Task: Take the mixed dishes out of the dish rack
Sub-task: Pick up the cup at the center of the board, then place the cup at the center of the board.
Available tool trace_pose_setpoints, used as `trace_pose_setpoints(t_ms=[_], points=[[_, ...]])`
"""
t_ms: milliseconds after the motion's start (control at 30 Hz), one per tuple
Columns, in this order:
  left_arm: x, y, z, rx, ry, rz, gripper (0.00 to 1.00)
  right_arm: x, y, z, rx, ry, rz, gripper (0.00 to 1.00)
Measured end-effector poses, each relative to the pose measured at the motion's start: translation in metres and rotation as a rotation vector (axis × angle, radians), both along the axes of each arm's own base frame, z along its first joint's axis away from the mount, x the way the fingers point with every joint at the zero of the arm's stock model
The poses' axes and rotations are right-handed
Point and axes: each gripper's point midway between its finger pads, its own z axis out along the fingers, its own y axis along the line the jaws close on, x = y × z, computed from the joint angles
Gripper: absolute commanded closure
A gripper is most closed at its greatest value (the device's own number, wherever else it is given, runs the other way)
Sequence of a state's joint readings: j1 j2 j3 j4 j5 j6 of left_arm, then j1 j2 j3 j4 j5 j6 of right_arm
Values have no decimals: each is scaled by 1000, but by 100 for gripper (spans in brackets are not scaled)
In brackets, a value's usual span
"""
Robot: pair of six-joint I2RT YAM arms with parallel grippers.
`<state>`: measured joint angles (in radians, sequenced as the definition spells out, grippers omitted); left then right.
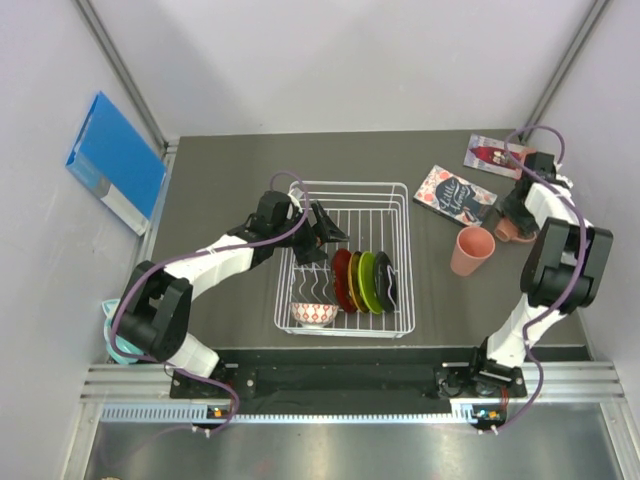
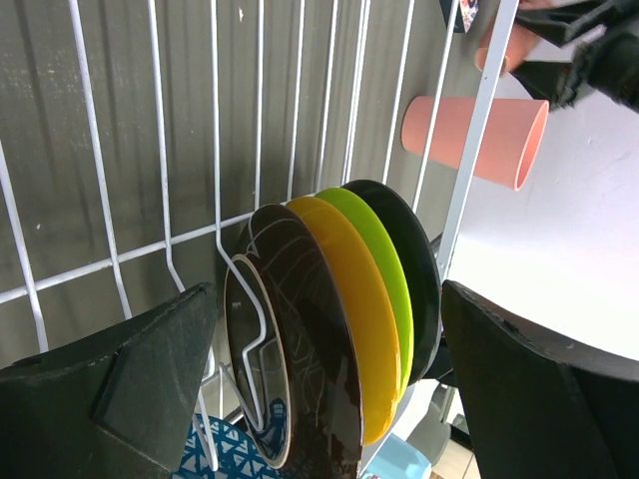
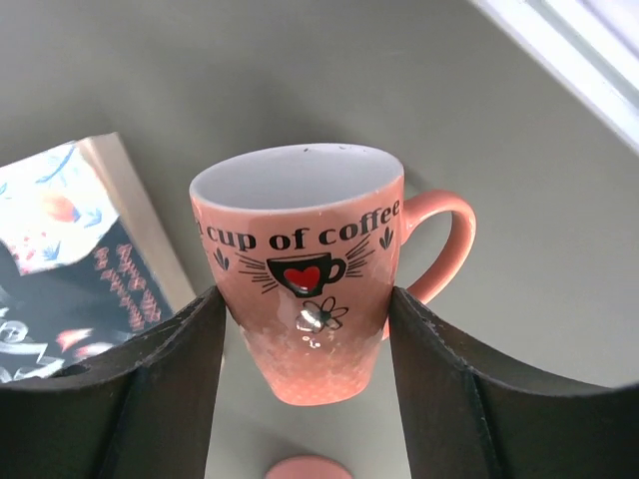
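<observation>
The white wire dish rack (image 1: 350,184) holds upright plates: red (image 1: 342,278), amber (image 1: 355,282), lime-green (image 1: 368,282) and black (image 1: 386,280). A small patterned bowl (image 1: 313,314) sits at its front left. My left gripper (image 1: 325,235) hovers open inside the rack. In the left wrist view its gripper (image 2: 329,389) straddles all four plates without touching. My right gripper (image 3: 308,349) is shut on a salmon mug (image 3: 305,289), both fingers against its sides. The tall pink cup (image 1: 472,250) stands on the table right of the rack.
Two printed booklets (image 1: 455,195) (image 1: 492,155) lie at the back right, close to the right gripper (image 1: 508,222). A blue folder (image 1: 115,160) leans on the left wall. Something light blue (image 1: 115,345) lies by the left arm's base.
</observation>
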<state>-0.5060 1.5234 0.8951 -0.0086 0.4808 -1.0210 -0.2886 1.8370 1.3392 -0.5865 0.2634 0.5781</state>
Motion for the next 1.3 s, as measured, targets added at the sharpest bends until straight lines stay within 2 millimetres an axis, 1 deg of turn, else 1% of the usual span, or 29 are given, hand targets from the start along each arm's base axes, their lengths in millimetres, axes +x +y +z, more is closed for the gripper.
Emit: trace_pose_setpoints(t_ms=[67,233,333,400,467,633,700,800,1000,1067,1133,1167,1200,1267,1300], points=[[0,0,0,0,0,0,4,-5,2,12,-26,-35,-5,100],[0,0,0,0,0,-1,4,-13,9,57,-114,-206,-12,100],[-2,-2,0,1,0,-4,4,-19,11,73,-163,-296,-29,100],[-3,-3,-1,3,-1,-7,4,-27,11,75,-194,-339,-58,100],[-7,-4,-1,6,-1,-9,4,-42,11,70,-229,-359,-100,100],[-11,-7,-3,17,-6,-8,4,-69,17,56,-274,-383,-153,100],[-11,-7,-3,19,-12,-6,4,-73,19,58,-278,-402,-167,100],[-11,-8,-1,20,-20,-4,4,-75,19,72,-285,-463,-187,100],[-11,-8,0,23,-25,-1,4,-75,14,129,-314,-633,-238,100],[-9,-7,-1,30,-29,4,4,-71,13,153,-319,-688,-247,100],[-7,-6,1,36,-38,12,4,-65,17,181,-313,-758,-235,100],[-7,-5,2,41,-42,16,4,-62,22,198,-307,-799,-209,100],[-6,-4,3,45,-49,18,4,-60,29,209,-298,-828,-180,100],[-5,-2,8,65,-72,18,4,-51,54,239,-265,-902,-68,100],[-2,-1,13,79,-92,17,4,-47,71,252,-242,-932,3,100]])
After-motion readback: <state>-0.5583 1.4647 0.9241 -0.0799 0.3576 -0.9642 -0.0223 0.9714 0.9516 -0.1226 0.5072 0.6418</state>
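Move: The cup with the handle is already pinched between the right hand's pads, its middle within a couple of centimetres of the hand point. From that hand the tall cup stands about 12 cm to the left and 7 cm back, the book lies some 16 cm left, 9 ahead and 5 lower, and the magazine about 20 cm straight ahead, also 5 lower. From the idle left hand the handled cup is roughly 50 cm right, 9 ahead and 7 below. Keeping its pinch on the handled cup, the right hand carries it up about 25 cm from beside the tall cup. It draws back some 7 cm on the way, sinks briefly, then climbs steeply, easing forward and finally swinging left about 5 cm. The wrist tips the fingers up by some 50 degrees, from pointing mostly down to nearly level ahead. ##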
